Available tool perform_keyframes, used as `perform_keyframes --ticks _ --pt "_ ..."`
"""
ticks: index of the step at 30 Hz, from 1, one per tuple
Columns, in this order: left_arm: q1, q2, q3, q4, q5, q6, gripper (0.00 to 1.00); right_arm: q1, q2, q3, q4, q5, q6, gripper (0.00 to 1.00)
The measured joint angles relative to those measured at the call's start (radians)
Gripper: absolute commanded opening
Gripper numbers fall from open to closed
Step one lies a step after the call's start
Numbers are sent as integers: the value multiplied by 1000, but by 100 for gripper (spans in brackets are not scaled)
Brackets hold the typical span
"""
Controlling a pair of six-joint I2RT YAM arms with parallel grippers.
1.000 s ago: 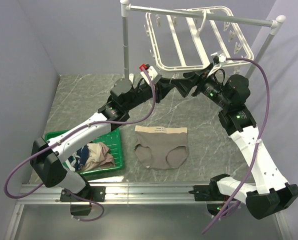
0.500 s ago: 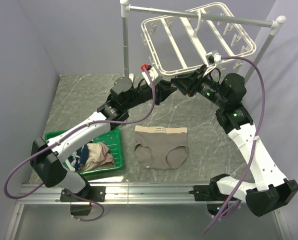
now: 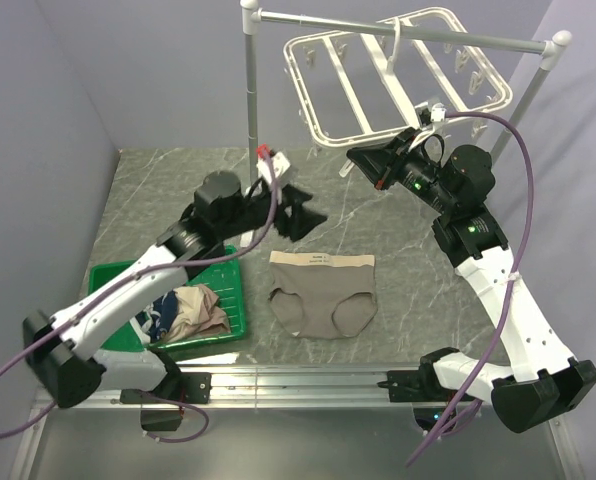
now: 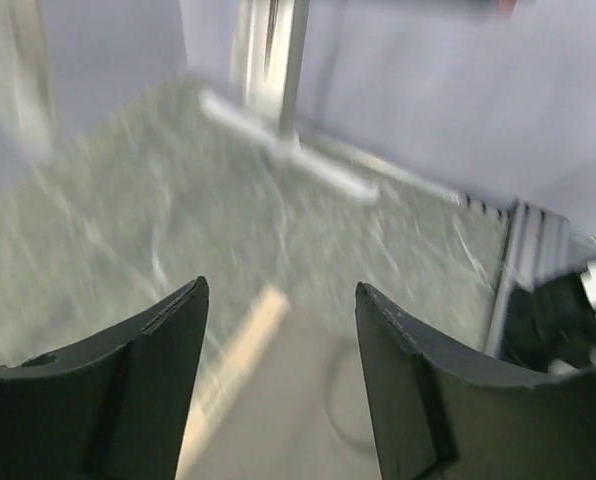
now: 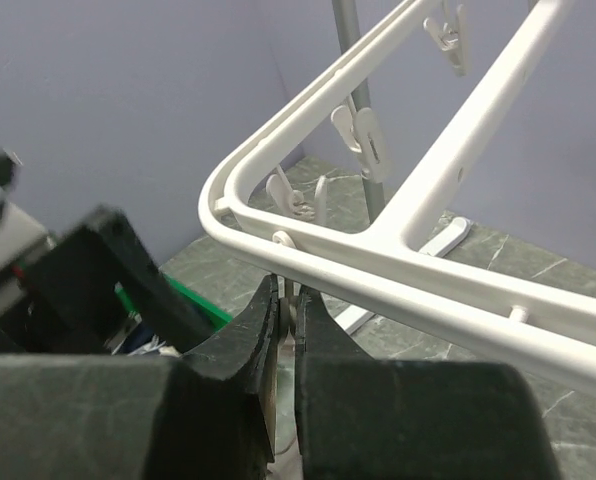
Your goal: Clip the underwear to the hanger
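Note:
The taupe underwear [image 3: 323, 295] lies flat on the table, beige waistband toward the back. The white hanger [image 3: 378, 80] hangs from the pole rack, tilted. My right gripper [image 3: 365, 165] is at the hanger's near left corner, shut on a small white clip [image 5: 289, 313] dangling under the frame bar [image 5: 398, 270]. My left gripper [image 3: 303, 215] is open and empty, hovering just above and behind the waistband. In the blurred left wrist view the underwear [image 4: 278, 400] shows between and below the open gripper [image 4: 281, 288].
A green basket [image 3: 118, 275] at the front left holds a navy and a pinkish-beige garment [image 3: 183, 310]. The white pole rack [image 3: 250, 80] stands at the back; its foot [image 4: 288, 150] lies on the table. Purple walls close the left, back and right.
My left gripper has drawn back from the hanger, down and left, to above the underwear's waistband. The right gripper stays on the clip; the hanger has tilted a little.

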Motion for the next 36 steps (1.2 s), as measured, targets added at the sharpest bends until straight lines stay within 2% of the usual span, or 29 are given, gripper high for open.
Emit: perform_keyframes --ticks 5,11,12,13,14,20,24,27,36 --pt "8 -129 -223 -174 -37 -140 68 0 0 0 -4 10 -6 0" --pt "7 -37 -306 -369 -159 -319 70 0 0 0 -7 14 -7 0" --pt "7 -19 -306 -391 -183 -347 71 0 0 0 -7 14 -7 0" --pt "7 -3 -306 -407 -208 -373 77 0 0 0 -7 14 -7 0" --pt "6 13 -307 -417 -231 -395 78 0 0 0 -8 14 -7 0" --pt "8 147 -292 -454 -347 -490 79 0 0 0 -8 17 -7 0" --pt "14 286 -215 -492 -384 -502 81 0 0 0 -8 17 -8 0" --pt "17 372 -148 -500 -406 -504 86 0 -3 0 -10 17 -12 0" --pt "19 555 -44 -531 -463 -515 93 0 -13 0 -10 16 -30 0"
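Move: The underwear lies flat on the table, its middle some 36 cm below the left hand, about 4 cm back and 2 cm to the right. The waistband's left end, where this hand is going, is about 4 cm ahead and 9 cm left at that depth. The green basket is about 34 cm left and 7 cm back, the rack's left foot roughly 18 cm ahead and 12 cm left. From the right hand, that waistband end is level, 18 cm left, 44 cm below. Towards the waistband's left end the left hand drops fast, about 35 cm, easing off as it nears the cloth. It drifts some 8 cm left, swings back a few centimetres, then comes forward again. The wrist turns nearly 80 degrees, so the sideways fingers end pointing steeply down, opening wider. The right hand stays, still pinching the hanger's clip. ##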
